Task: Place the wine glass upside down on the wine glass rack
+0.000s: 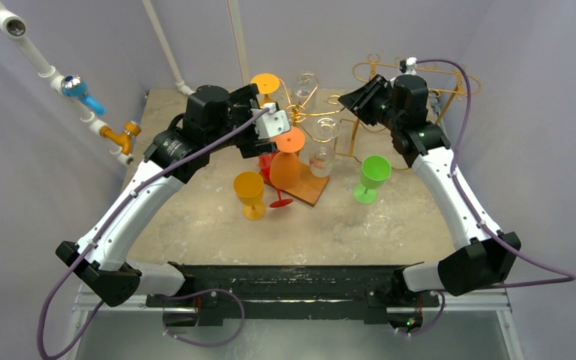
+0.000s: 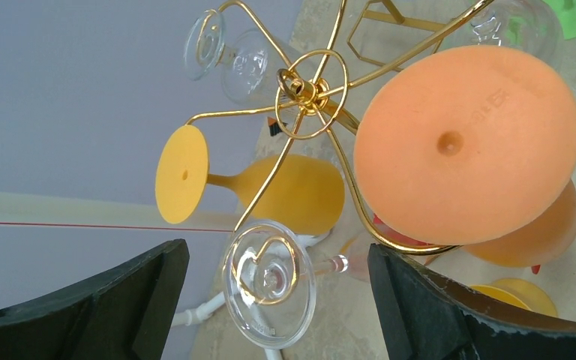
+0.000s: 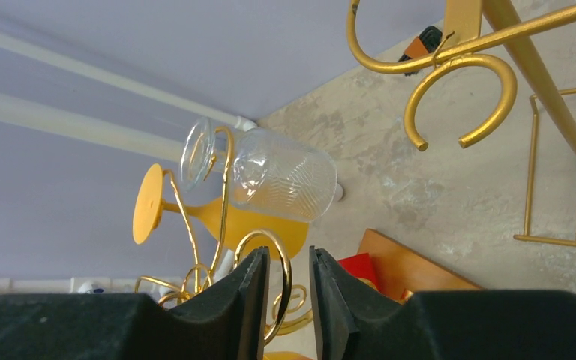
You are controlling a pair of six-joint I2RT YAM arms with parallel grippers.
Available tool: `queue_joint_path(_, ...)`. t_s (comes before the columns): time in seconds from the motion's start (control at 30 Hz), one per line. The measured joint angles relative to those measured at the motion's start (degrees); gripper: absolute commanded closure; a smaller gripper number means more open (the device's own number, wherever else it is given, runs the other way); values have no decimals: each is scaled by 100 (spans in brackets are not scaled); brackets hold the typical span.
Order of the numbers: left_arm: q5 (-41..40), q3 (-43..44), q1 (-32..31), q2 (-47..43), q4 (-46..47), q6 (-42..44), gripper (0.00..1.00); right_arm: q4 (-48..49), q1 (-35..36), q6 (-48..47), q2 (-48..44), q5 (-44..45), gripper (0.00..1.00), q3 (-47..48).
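The gold wine glass rack (image 1: 300, 112) stands mid-table with several glasses hanging upside down from its hooks. In the left wrist view an orange wine glass (image 2: 465, 146) hangs at the right, a yellow one (image 2: 285, 191) behind the hub (image 2: 304, 88), and a clear one's foot (image 2: 270, 292) sits on a hook. My left gripper (image 2: 276, 259) is open wide, its jaws either side of that clear foot and touching nothing. My right gripper (image 3: 289, 259) has its jaws close together with a narrow gap. A thin gold hook loop (image 3: 285, 262) shows in that gap, ungripped.
A yellow-orange glass (image 1: 250, 191) and a green glass (image 1: 373, 178) stand on the table. A red glass (image 1: 276, 191) lies by the rack's wooden base (image 1: 311, 187). A second gold rack (image 1: 420, 79) stands at the back right. Pipes (image 1: 82, 94) run along the left wall.
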Motion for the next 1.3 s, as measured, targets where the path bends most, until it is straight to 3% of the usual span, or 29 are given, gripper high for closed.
queue_joint_path(0.27, -140, 175, 11, 238, 129, -4, 2, 116, 0, 72, 20, 4, 99, -11)
queue_joint_path(1.3, -177, 603, -2, 717, 380, -151, 1, 339, 334, 649, -1209, 1403, 100, -1132)
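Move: Just about at the right fingertips, 1 cm ahead and 1 cm left at the same height, is the round rack's empty hook. From that hand the rack hub is about 9 cm left and 3 cm back, and the far clear glass's foot 7 cm left and 4 cm ahead. The left hand has the orange glass's hook some 4 cm right and 2 cm back, the hub 6 cm right and 3 cm ahead, all level. Shut the right gripper on the empty hook, pinching its thin wire, then keep that hold and draw it back about 3.5 cm and nearly 3 cm to the right, turning the hand some 10 degrees clockwise. Meanwhile bring the wide-open left gripper forward about 3.5 cm and a little right, its near finger seeming to bear on the orange glass's hook, so both hands work the rack round. ##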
